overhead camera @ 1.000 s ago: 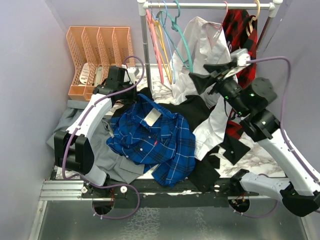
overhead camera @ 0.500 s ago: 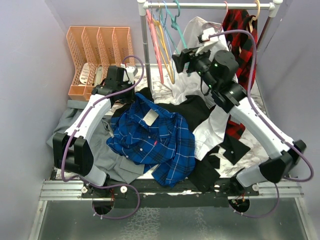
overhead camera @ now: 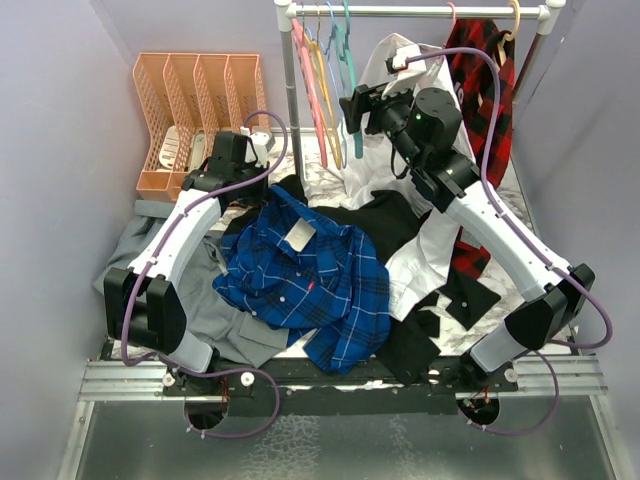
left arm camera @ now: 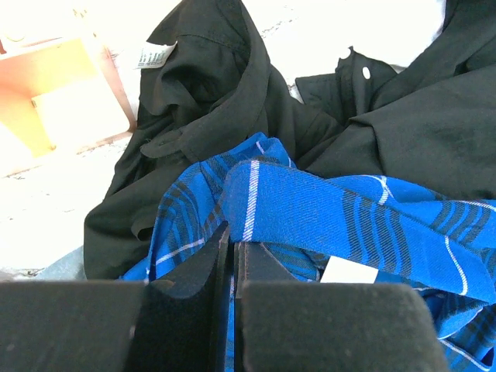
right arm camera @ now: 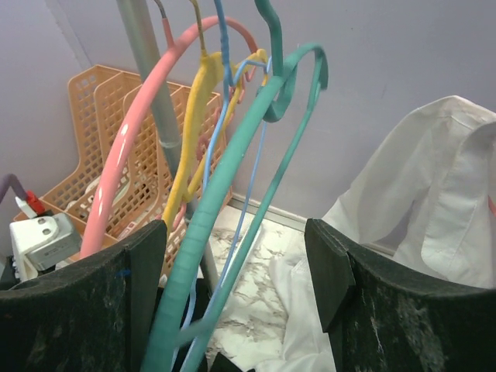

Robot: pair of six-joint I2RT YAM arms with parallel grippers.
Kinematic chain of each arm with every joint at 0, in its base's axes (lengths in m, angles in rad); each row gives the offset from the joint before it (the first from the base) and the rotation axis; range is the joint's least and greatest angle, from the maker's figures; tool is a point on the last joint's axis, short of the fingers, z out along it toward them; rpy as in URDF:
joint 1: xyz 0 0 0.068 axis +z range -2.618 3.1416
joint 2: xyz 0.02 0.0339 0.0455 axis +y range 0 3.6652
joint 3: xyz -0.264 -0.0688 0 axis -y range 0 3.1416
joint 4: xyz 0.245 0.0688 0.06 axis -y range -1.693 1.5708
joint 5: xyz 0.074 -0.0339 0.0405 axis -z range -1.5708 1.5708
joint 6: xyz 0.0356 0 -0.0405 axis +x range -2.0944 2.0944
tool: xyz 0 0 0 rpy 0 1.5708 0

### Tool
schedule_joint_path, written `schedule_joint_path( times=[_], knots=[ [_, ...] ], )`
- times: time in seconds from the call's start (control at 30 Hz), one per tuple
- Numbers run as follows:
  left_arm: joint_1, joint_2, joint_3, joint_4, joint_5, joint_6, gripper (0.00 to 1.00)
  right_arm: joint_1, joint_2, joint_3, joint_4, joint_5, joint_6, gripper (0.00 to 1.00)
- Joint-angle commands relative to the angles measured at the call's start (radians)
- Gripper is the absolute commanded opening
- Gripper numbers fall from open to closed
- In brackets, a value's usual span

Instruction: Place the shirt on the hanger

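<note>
The royal-blue plaid shirt (overhead camera: 305, 275) lies crumpled in the middle of the table on top of grey and black clothes. My left gripper (overhead camera: 265, 188) sits at its far left edge. In the left wrist view the left gripper (left arm camera: 231, 239) is shut on a fold of the shirt (left arm camera: 325, 205) beside the collar. The teal hanger (overhead camera: 349, 75) hangs on the rail at the back. My right gripper (overhead camera: 352, 110) is raised to it and open. In the right wrist view the teal hanger (right arm camera: 225, 178) runs between the right gripper's (right arm camera: 236, 240) open fingers, close to the left finger (right arm camera: 147, 271).
Pink hangers (overhead camera: 310, 95), a yellow one and a thin blue hanger (right arm camera: 236, 225) hang beside the teal one, next to the rack pole (overhead camera: 291, 100). A white shirt (overhead camera: 418, 255) and a red-and-black plaid shirt (overhead camera: 490, 70) hang at right. An orange file tray (overhead camera: 190, 100) stands back left. A grey shirt (overhead camera: 235, 325) and black clothes (overhead camera: 375, 215) lie around.
My right arm has swung from the right side leftward and back to the rail, so the teal hanger now runs between its open fingers. The left arm and the shirt have not moved.
</note>
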Motion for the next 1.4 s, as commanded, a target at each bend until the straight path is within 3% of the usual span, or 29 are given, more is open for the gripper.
schedule_joint_path(
  times=[0.0,0.13,0.3,0.6,0.77,0.83,0.97,1.0,1.37],
  knots=[
    [0.007,-0.04,0.002,0.014,-0.009,0.015,0.0,-0.006,0.023,0.001,0.027,0.064,-0.022,0.72],
    [0.009,-0.038,0.003,0.015,-0.004,0.016,0.0,-0.007,0.035,-0.004,0.034,0.081,-0.023,0.71],
    [0.009,-0.044,-0.022,0.016,0.0,0.019,0.0,-0.011,0.062,0.0,0.044,0.112,-0.031,0.56],
    [0.012,-0.046,-0.024,0.017,0.0,0.024,0.0,-0.025,0.112,0.012,0.057,0.132,-0.027,0.55],
    [0.014,-0.044,-0.025,0.016,0.001,0.024,0.0,-0.034,0.12,0.019,0.072,0.128,-0.042,0.48],
    [0.015,-0.042,-0.023,0.016,0.002,0.024,0.0,-0.039,0.126,0.031,0.071,0.128,-0.048,0.39],
    [0.016,-0.04,-0.021,0.014,0.003,0.024,0.0,-0.042,0.127,0.052,0.067,0.123,-0.062,0.03],
    [0.016,-0.04,-0.021,0.014,0.003,0.024,0.0,-0.041,0.125,0.056,0.065,0.123,-0.064,0.01],
    [0.026,-0.04,-0.012,0.004,0.083,0.019,0.0,-0.041,-0.056,0.038,-0.076,0.088,-0.008,0.01]
  ],
)
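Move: The teal hanger's near arm slants between the right hand's open fingers, some 4 cm ahead of the hand point, 1 cm left and 3 cm lower. The yellow hanger is about 6 cm ahead and 6 cm left of the hand, the pink one roughly 4 cm ahead and 9 cm left; the hanging white shirt is about 8 cm ahead, 12 cm right and lower. From the left hand, still pinching the blue plaid shirt, the teal hanger lies roughly 8 cm ahead, 20 cm right and 20 cm up. Forward and down together, about 5 cm each, the right hand reaches along the teal hanger with its fingers astride the near arm, turning slightly clockwise. There the fingers shut and pinch the arm between their pads; the hand then eases back over 1 cm, drifting about as far right and rising a little with the hanger held. ##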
